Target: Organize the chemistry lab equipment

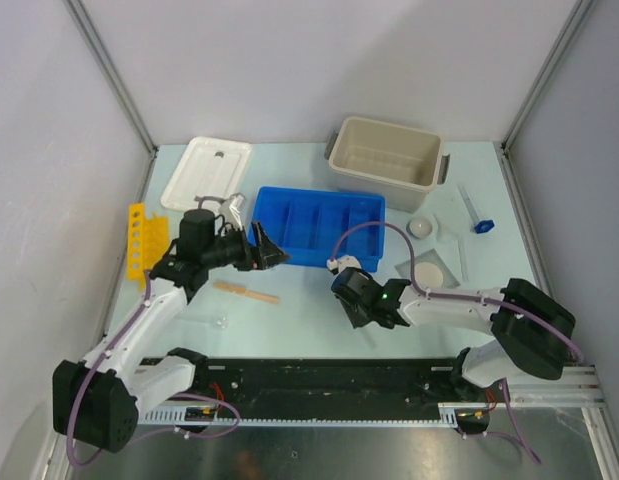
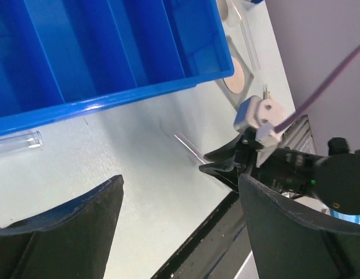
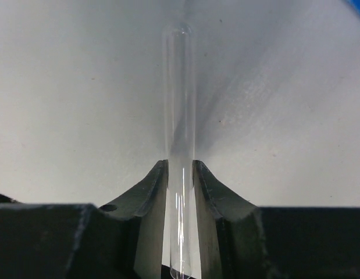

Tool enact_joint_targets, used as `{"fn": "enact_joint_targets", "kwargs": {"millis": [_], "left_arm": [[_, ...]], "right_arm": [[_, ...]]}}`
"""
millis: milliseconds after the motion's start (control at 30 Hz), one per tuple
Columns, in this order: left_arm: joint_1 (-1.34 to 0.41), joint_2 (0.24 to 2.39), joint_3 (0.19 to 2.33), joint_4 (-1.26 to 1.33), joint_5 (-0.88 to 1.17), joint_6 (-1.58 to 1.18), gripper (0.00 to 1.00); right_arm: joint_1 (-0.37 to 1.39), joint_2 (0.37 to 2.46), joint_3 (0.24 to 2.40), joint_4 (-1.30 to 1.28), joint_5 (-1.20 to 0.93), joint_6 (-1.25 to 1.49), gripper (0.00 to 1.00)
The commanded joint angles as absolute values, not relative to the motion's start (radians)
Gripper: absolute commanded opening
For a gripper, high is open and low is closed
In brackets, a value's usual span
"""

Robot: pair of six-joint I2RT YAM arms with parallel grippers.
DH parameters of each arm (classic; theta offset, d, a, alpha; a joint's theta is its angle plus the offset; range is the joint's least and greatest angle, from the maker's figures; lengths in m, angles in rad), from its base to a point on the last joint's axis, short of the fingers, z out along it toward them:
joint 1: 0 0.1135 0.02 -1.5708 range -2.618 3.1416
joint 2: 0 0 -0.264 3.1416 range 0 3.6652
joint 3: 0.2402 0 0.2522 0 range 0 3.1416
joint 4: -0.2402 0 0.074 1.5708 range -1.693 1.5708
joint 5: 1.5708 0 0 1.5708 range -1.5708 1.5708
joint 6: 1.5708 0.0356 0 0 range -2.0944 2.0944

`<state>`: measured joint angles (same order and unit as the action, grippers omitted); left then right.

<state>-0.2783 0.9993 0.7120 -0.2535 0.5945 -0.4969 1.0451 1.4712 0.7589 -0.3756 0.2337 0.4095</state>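
My right gripper [image 3: 181, 165] is shut on a clear glass tube [image 3: 180, 87], which lies lengthwise between the fingers just over the table. From above, that gripper [image 1: 364, 320] sits in front of the blue tray [image 1: 319, 228]. My left gripper [image 1: 271, 255] hovers open and empty at the tray's near left corner. In its wrist view the left gripper [image 2: 180, 183] shows wide jaws over bare table, and another glass tube [image 2: 17, 142] lies beside the tray wall [image 2: 110, 102]. A tan wooden stick [image 1: 246, 291], a grey mesh with white disc [image 1: 429, 270] and a small white dish [image 1: 421, 227] rest on the table.
A beige tub [image 1: 384, 150] stands at the back, with its white lid [image 1: 206, 172] to the left. A yellow rack [image 1: 137, 240] lies along the left edge. A blue-capped item [image 1: 481, 225] sits at the right. A black rail [image 1: 329, 385] runs along the near edge.
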Motion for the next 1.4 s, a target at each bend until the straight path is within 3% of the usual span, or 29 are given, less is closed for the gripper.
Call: {"fn": "enact_joint_targets", "kwargs": {"millis": [0, 433, 833, 1367], "left_arm": [[-0.27, 1.05, 0.72, -0.249, 0.702, -0.492, 0.85], [-0.416, 1.178, 0.806, -0.249, 0.778, -0.506, 0.83], [-0.441, 1.215, 0.806, -0.249, 0.771, -0.515, 0.73], [-0.461, 1.253, 0.813, -0.25, 0.764, -0.542, 0.44]], "right_arm": [[1.077, 1.374, 0.755, -0.281, 0.28, 0.387, 0.24], [1.174, 1.206, 0.748, -0.053, 0.329, 0.3, 0.23], [1.189, 1.229, 0.749, -0.011, 0.301, 0.297, 0.23], [1.206, 1.287, 0.749, 0.037, 0.273, 0.302, 0.23]]}}
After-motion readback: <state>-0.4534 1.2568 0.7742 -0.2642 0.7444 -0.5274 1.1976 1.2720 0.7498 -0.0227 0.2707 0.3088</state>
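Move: Beyond the open left hand, the test tube lies about 18 cm to the right, 8 cm back and 16 cm lower, already gripped near its middle by the right hand. From the right hand, the left gripper it is taken to is thus 18 cm left, 8 cm ahead and 16 cm up, and the blue tray's middle is some 20 cm ahead, 8 cm left. The wooden holder lies about 7 cm left of the left hand, 1 cm back, 17 cm below. Keeping its pinch on the test tube, the right hand lifts it about 11 cm and carries it left towards the left gripper, rolling some 30 degrees so the tube's left end tips up. The left hand comes some 6 cm right, with a little back and down, swinging clockwise and tipping downward, and narrows its fingers from wide to about half open around that end; its contact can't be made out. ##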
